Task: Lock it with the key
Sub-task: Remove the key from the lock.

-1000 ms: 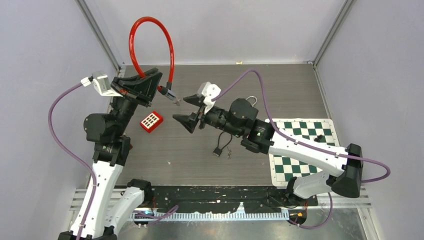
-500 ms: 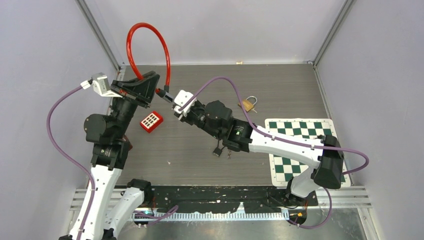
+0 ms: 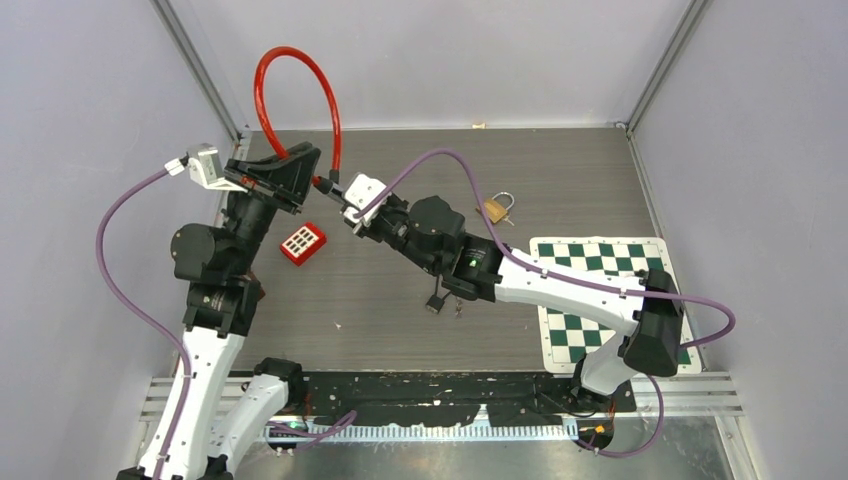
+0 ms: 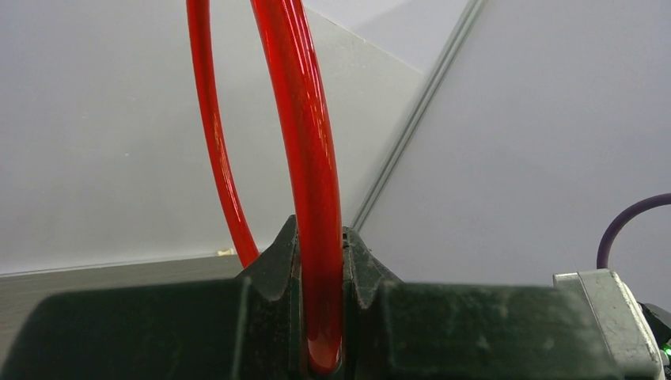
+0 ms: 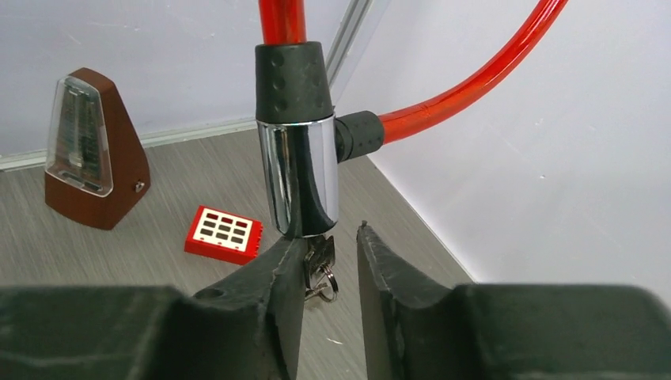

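Observation:
A red cable lock (image 3: 298, 62) loops up above the table's back left. My left gripper (image 3: 296, 170) is shut on the cable (image 4: 312, 158), which runs up between its fingers. The lock's chrome cylinder (image 5: 299, 174) hangs in front of my right gripper (image 5: 331, 237), with the key (image 5: 319, 255) and its ring sticking out of the bottom end. The right jaws stand narrowly apart around the key. The key lies against the left finger (image 5: 277, 277), and a gap shows to the other one. From above, the right gripper (image 3: 345, 207) meets the lock's end beside the left gripper.
A red block with a white grid (image 3: 302, 242) lies below the left gripper. A brown metronome (image 5: 95, 150) stands near the left wall. A brass padlock (image 3: 495, 208), a small black padlock with keys (image 3: 437, 300) and a chessboard mat (image 3: 600, 300) lie to the right.
My right arm has swung left to the lock's cylinder, and its wide-open jaws have narrowed around the key. The left gripper has kept hold of the cable, barely moving.

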Controlling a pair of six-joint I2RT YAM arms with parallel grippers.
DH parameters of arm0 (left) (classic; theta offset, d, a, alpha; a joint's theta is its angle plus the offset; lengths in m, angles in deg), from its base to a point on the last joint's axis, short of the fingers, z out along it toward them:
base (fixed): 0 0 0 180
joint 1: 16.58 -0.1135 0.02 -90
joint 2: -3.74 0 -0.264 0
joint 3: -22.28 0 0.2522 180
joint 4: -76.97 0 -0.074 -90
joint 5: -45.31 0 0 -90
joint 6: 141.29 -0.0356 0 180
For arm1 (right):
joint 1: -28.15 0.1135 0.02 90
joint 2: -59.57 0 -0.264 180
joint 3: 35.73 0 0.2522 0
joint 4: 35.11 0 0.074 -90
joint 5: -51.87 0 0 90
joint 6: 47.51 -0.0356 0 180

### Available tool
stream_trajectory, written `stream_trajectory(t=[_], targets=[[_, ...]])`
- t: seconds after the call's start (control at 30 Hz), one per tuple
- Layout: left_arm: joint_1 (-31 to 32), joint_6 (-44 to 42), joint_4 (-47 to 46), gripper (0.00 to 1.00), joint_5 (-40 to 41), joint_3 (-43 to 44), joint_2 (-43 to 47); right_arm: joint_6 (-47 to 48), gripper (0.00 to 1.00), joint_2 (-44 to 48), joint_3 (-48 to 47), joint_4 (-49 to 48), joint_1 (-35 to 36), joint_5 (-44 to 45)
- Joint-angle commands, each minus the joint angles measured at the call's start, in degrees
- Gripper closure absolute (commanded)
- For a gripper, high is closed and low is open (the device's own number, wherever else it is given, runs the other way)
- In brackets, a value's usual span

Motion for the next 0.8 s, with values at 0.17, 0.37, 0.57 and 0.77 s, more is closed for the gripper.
stream_trajectory(t=[0.17, 0.37, 0.57, 0.77], targets=[[0.24, -2.41, -3.54, 1.00, 0.88, 2.10, 0.37, -1.94, 0.94, 0.26, -2.28, -1.67, -0.05, -1.09], [0.21, -5.21, -4.66, 1.00, -2.36, 3.29, 0.45, -11.42, 0.95, 3.75, 0.03, 2.88, -4.44, -18.30], [0.21, -7.17, -5.73, 1.00, -5.23, 4.87, -0.04, -22.96, 0.95, 5.17, 0.73, 6.73, -12.64, -47.71], [0.25, -6.62, -4.40, 1.00, -1.88, 6.54, -0.77, -23.72, 0.95, 4.69, 1.38, 9.22, -13.58, -55.56]])
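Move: The key sticks out of the lower end of the hanging chrome lock and is already between the right hand's half-open fingers, practically level with the hand point. The lock's body stands about 5 cm above that hand and 2 cm to its left; the red box lies on the table some 14 cm left, 4 cm ahead and 35 cm below. From the left hand, which holds the lock by its red cable, the key is about 4 cm right, straight neither ahead nor back, and 9 cm below. The right hand shuts its fingers on the key right under the lock, easing down about 1 cm, then keeps that pinch and swings round counter-clockwise by some 30 degrees, tipping its fingers down nearly 20 degrees as it draws back about 3 cm. The left hand keeps its grip on the red cable above the lock as a counter-hold, first almost still, then shifting about 2 cm to the right and a little back while rolling slightly, its left side rising. ##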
